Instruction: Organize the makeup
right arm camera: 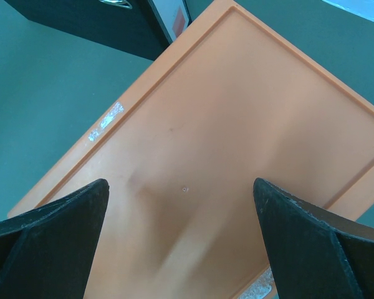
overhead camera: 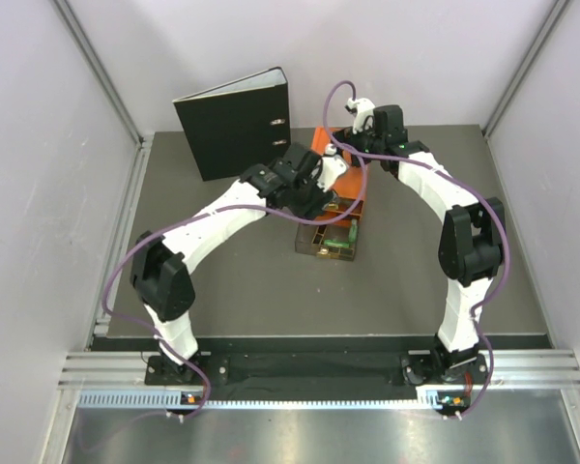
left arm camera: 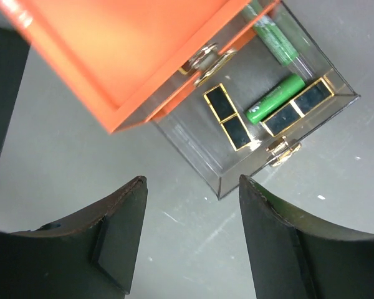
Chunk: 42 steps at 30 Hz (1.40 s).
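The makeup lies in a clear pulled-out drawer [left arm camera: 219, 180]: a green stick [left arm camera: 275, 98], two black cases with gold edges [left arm camera: 228, 116] [left arm camera: 297, 107], and a green tube [left arm camera: 274, 37] further back. My left gripper [left arm camera: 192, 180] hovers over bare table just off the drawer's near corner, open, with nothing between its fingers. The right gripper [right arm camera: 181, 183] is spread wide open above the flat top of the orange drawer box [right arm camera: 237, 124] and holds nothing. From the top view the drawer [overhead camera: 314, 246] sticks out in front of the orange box [overhead camera: 321, 141], with both wrists crowded over it.
A black ring binder [overhead camera: 234, 126] stands upright at the back left, and its corner shows in the right wrist view [right arm camera: 112, 18]. A gold clasp handle [left arm camera: 283, 149] sits on the drawer's front. Grey walls close in both sides of the table.
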Available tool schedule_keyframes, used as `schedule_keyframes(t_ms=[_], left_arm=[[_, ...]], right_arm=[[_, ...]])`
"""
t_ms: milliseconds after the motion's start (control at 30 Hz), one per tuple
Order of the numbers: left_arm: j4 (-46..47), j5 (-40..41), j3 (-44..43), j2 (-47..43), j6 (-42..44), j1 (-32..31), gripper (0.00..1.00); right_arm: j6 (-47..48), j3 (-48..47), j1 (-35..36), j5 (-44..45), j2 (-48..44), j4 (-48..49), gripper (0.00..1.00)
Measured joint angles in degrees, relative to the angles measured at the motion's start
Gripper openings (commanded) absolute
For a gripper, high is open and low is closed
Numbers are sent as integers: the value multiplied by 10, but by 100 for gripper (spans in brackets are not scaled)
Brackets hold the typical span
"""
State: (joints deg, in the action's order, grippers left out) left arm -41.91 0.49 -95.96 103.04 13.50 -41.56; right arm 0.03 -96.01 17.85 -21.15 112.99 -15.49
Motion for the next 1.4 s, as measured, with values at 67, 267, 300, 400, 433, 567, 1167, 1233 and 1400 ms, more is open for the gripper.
schedule_keyframes(t_ms=[67,267,300,400,433,567,1167,1233,1400], left_arm=[[0,14,12,-15,-32,-1,66],[3,52,104,-47,-129,-19,71],[6,53,122,-50,-146,-24,71],[19,53,170,-57,-191,-39,73],[28,51,185,-59,-204,-44,73],[77,55,230,-72,-237,-64,76],[215,129,307,-84,-276,-76,91],[219,139,315,-84,-279,-76,99],[229,157,329,-84,-287,-76,99]], right_arm=[[0,0,0,0,0,0,100],[0,0,0,0,0,0,100],[0,0,0,0,0,0,100],[0,0,0,0,0,0,100],[0,0,0,0,0,0,100],[0,0,0,0,0,0,100],[0,0,0,-2,0,1,100],[0,0,0,-2,0,1,100],[0,0,0,-2,0,1,100]])
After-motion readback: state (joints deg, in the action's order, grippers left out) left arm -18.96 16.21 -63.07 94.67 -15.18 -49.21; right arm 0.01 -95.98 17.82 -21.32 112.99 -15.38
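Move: The knob on the front of the open clear drawer lies about 3 cm back, 4 cm right and 12 cm below the left hand; the drawer's front left corner is some 3 cm back and 2 cm left, equally low. Inside, the near black-gold case is roughly 1 cm ahead and 2 cm right, the green tube level ahead and 7 cm right, both 13 cm down. From the right hand, the knob is about 18 cm back, 4 cm left, 13 cm below. Down and back swings the empty left hand, off from above the drawer to just in front of its front left corner: it draws back about 8 cm while sinking, eases some 2 cm forward again, then sinks further, about 10 cm lower in all. The wrist turns roughly 25 degrees counter-clockwise and the part-open fingers spread fully; no contact can be seen. ##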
